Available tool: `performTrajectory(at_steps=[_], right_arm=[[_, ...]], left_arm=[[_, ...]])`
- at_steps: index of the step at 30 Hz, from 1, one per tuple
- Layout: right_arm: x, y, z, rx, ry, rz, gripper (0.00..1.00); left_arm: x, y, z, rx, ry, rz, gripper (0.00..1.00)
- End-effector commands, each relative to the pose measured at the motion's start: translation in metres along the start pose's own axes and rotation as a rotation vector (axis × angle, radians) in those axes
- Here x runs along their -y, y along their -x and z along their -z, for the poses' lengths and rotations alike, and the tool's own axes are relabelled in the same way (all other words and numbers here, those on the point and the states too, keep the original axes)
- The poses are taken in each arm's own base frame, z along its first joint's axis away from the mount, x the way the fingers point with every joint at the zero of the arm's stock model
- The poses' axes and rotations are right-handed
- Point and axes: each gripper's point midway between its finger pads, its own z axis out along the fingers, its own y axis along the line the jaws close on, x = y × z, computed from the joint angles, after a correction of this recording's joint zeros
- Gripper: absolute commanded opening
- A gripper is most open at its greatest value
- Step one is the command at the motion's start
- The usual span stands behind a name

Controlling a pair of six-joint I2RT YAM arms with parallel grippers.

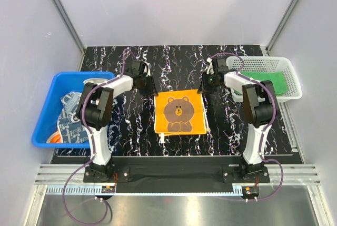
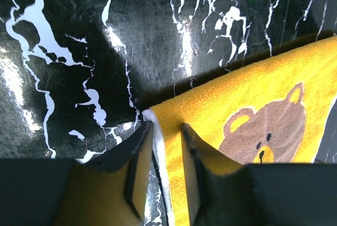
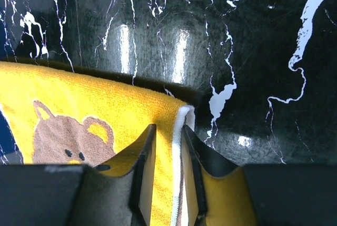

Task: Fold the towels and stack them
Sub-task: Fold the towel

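Observation:
An orange-yellow towel (image 1: 180, 112) with a brown bear printed on it lies flat in the middle of the black marbled table. My left gripper (image 1: 149, 89) is down at its far left corner. In the left wrist view that gripper (image 2: 166, 126) is open, its jaws straddling the towel (image 2: 237, 94) along its white-hemmed edge. My right gripper (image 1: 205, 87) is at the far right corner. In the right wrist view it (image 3: 169, 127) is open but narrow, with the towel (image 3: 95, 99) hem between the fingers. A green towel (image 1: 266, 81) lies in the basket. A white and navy towel (image 1: 71, 113) lies in the bin.
A blue plastic bin (image 1: 45, 105) stands at the left edge of the table with cloths in it. A white mesh basket (image 1: 293, 71) stands at the back right. Grey walls close in the back and both sides.

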Motion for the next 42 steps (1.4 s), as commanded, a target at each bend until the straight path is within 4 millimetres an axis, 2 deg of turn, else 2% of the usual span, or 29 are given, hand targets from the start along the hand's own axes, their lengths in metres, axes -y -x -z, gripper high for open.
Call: performTrajectory(at_steps=[1, 4, 5, 6, 7, 9, 11, 13, 15, 16, 17, 18, 19, 20, 21, 23, 24, 25, 27, 28, 29, 31, 34, 37, 38, 40, 41, 42], right_arm=[[-0.01, 0.02, 0.002, 0.045, 0.031, 0.018, 0.31], [-0.011, 0.022, 0.003, 0.048, 0.034, 0.023, 0.2], [-0.01, 0.024, 0.004, 0.049, 0.026, 0.024, 0.1], [-0.009, 0.025, 0.006, 0.052, 0.017, 0.028, 0.05], [-0.01, 0.03, 0.011, 0.064, 0.003, 0.035, 0.0], [-0.012, 0.036, 0.02, 0.082, -0.007, 0.044, 0.0], [-0.02, 0.049, 0.037, 0.127, -0.008, 0.06, 0.0], [-0.032, 0.065, 0.059, 0.183, 0.004, 0.081, 0.0], [-0.041, 0.077, 0.078, 0.23, 0.01, 0.095, 0.0], [-0.051, 0.089, 0.097, 0.279, 0.022, 0.11, 0.0], [-0.056, 0.094, 0.107, 0.304, 0.028, 0.116, 0.0], [-0.062, 0.099, 0.118, 0.329, 0.037, 0.126, 0.0], [-0.073, 0.109, 0.14, 0.388, 0.055, 0.145, 0.0], [-0.078, 0.113, 0.15, 0.416, 0.065, 0.151, 0.0], [-0.088, 0.12, 0.17, 0.469, 0.085, 0.166, 0.0], [-0.096, 0.122, 0.188, 0.511, 0.102, 0.181, 0.0], [-0.104, 0.124, 0.205, 0.554, 0.119, 0.193, 0.0], [-0.106, 0.124, 0.213, 0.574, 0.127, 0.199, 0.0], [-0.114, 0.119, 0.23, 0.62, 0.154, 0.22, 0.0], [-0.116, 0.116, 0.234, 0.633, 0.165, 0.227, 0.0], [-0.118, 0.113, 0.239, 0.647, 0.176, 0.237, 0.0], [-0.12, 0.101, 0.248, 0.68, 0.199, 0.249, 0.0], [-0.117, 0.081, 0.257, 0.686, 0.2, 0.248, 0.0], [-0.116, 0.057, 0.27, 0.681, 0.203, 0.235, 0.0], [-0.116, 0.05, 0.275, 0.682, 0.209, 0.217, 0.0], [-0.117, 0.031, 0.289, 0.692, 0.221, 0.195, 0.0], [-0.119, 0.024, 0.294, 0.694, 0.239, 0.167, 0.0], [-0.118, 0.013, 0.301, 0.702, 0.248, 0.148, 0.0]], left_arm=[[0.007, 0.001, -0.002, 0.014, -0.041, 0.004, 0.29], [0.008, 0.001, -0.003, 0.017, -0.048, 0.007, 0.11], [0.011, 0.005, -0.002, 0.026, -0.056, 0.003, 0.06], [0.012, 0.006, 0.0, 0.023, -0.056, 0.004, 0.0], [0.013, 0.009, 0.001, 0.026, -0.056, 0.0, 0.0], [0.02, 0.02, 0.01, 0.05, -0.058, -0.015, 0.0], [0.028, 0.036, 0.024, 0.093, -0.054, -0.035, 0.0], [0.036, 0.049, 0.037, 0.131, -0.057, -0.052, 0.0], [0.052, 0.066, 0.06, 0.19, -0.081, -0.083, 0.0], [0.057, 0.072, 0.069, 0.212, -0.089, -0.094, 0.0], [0.062, 0.077, 0.078, 0.235, -0.095, -0.102, 0.0], [0.07, 0.084, 0.095, 0.276, -0.11, -0.117, 0.0], [0.077, 0.088, 0.103, 0.296, -0.124, -0.129, 0.0], [0.082, 0.091, 0.112, 0.322, -0.137, -0.143, 0.0], [0.088, 0.096, 0.128, 0.359, -0.146, -0.154, 0.0], [0.093, 0.096, 0.141, 0.389, -0.16, -0.166, 0.0], [0.094, 0.095, 0.146, 0.398, -0.166, -0.169, 0.0], [0.101, 0.096, 0.16, 0.425, -0.185, -0.182, 0.0], [0.106, 0.09, 0.167, 0.445, -0.203, -0.197, 0.0], [0.113, 0.089, 0.179, 0.47, -0.223, -0.214, 0.0], [0.116, 0.082, 0.18, 0.475, -0.231, -0.233, 0.0], [0.125, 0.076, 0.196, 0.513, -0.243, -0.268, 0.0], [0.133, 0.06, 0.204, 0.518, -0.24, -0.299, 0.0], [0.143, 0.039, 0.223, 0.523, -0.245, -0.314, 0.0], [0.151, 0.025, 0.234, 0.517, -0.265, -0.331, 0.0], [0.153, 0.011, 0.241, 0.508, -0.246, -0.316, 0.0], [0.155, -0.004, 0.243, 0.475, -0.243, -0.317, 0.0], [0.152, -0.008, 0.251, 0.49, -0.227, -0.3, 0.0]])
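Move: The orange towel lies flat, roughly 22 cm square. Its far left corner sits between the left fingers, about 1 cm lower, and its far right corner likewise between the right fingers. The towel's middle is about 11 cm back and 11 cm right of the left hand, and 10 cm back and 11 cm left of the right hand. The white basket stands some 30 cm right and 5 cm ahead of the right hand; the blue bin some 37 cm left and 8 cm back of the left. Both grippers, already astride the orange towel's two far corners, shut and pinch them. They then lift fast together, some 25 cm up, fingers tipping up and forward by about 30 to 40 degrees, and near the top draw back about 10 cm towards the bases, keeping their hold. ##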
